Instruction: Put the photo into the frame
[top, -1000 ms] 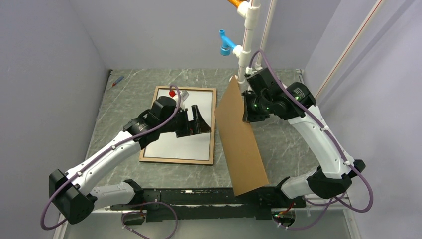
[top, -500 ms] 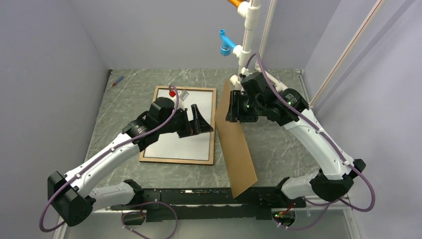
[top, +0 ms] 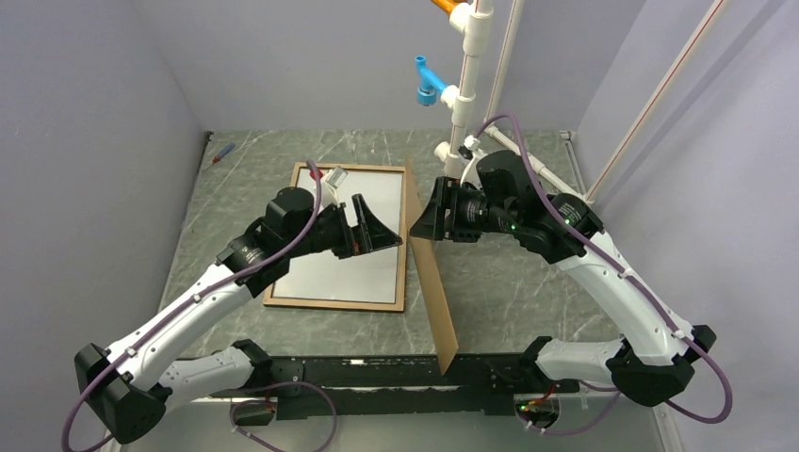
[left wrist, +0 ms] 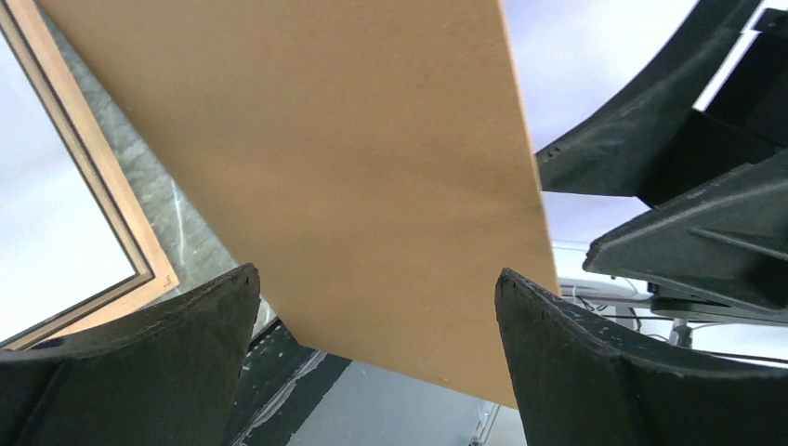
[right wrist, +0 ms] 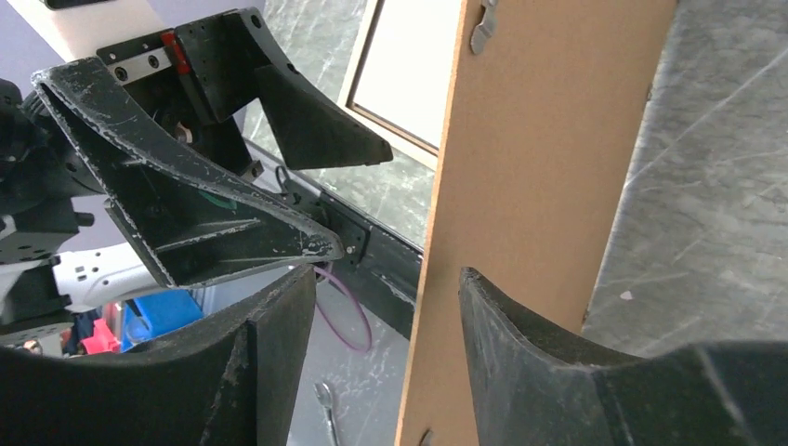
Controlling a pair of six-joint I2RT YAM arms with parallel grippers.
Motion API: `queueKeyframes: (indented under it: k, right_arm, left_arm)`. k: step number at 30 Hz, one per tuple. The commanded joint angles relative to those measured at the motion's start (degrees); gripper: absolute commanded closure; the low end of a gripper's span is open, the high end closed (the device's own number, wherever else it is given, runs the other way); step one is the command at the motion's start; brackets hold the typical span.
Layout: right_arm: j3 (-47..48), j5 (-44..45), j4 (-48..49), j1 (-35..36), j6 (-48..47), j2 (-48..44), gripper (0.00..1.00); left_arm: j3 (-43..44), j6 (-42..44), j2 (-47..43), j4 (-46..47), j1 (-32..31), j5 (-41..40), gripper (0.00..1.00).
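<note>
The frame (top: 404, 254) lies flat on the table, light wood side up. A plain white sheet (top: 349, 268) fills it, which I take to be the photo with its white reverse up. A brown backing board (top: 433, 292) stands almost on edge just right of the frame. My right gripper (top: 424, 218) is open around the board's top part; the board (right wrist: 539, 158) sits beside the right finger (right wrist: 520, 353), with a wide gap to the other. My left gripper (top: 377, 226) hovers over the frame's right half, wide open and empty, facing the board (left wrist: 325, 167).
A white pipe post (top: 468, 85) with blue and orange fittings rises at the back, right behind the right arm. A small red-and-blue tool (top: 222, 153) lies at the back left corner. Grey walls close in both sides. The black base rail (top: 377, 372) meets the board's lower corner.
My right gripper has let go of the board and opened, shifting left. The board has swung from a broad tilt to nearly edge-on upright. The left gripper stayed open.
</note>
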Motion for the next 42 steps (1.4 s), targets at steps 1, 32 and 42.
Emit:
queueKeyframes:
  k: [1,32,42]
  right_arm:
    - [-0.3,-0.9,4.7,0.2,1.2,-2.3,0.38]
    - [-6.8,5.5,4.9,-0.4,1.9,-9.0,0.16]
    - [-15.8,4.3,7.7,-0.9,2.1,-14.6,0.0]
  left_arm:
    - [-1.5,-2.4,-1.8,5.8,0.1,2.4,0.01]
    - [4.8,3.5,-1.1,-14.8,-0.3,-11.3,1.0]
    - [3.4,1.2,-9.7,-16.6,-0.3,-20.1,1.0]
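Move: The backing board stands nearly upright on its long edge between the hands. Its middle is about 9 cm right of the left hand, 2 cm ahead and some 13 cm below; it is almost straight below the right hand, 2 cm ahead and 17 cm down, its top edge between those half-open fingers. From the left hand the frame lies 18 cm ahead, 13 cm left, 28 cm down. The pipe foot is 20 cm ahead, 9 cm right and 33 cm below the right hand. The left fingers, wide open, close on the board's upper long edge and pinch it. That hand first dips about 6 cm, turning to the left, then lifts 2 cm again while drawing some 6 cm left towards the frame side. The right fingers spread fully as that hand backs off, about 4 cm right and 2 cm back, holding nothing. ##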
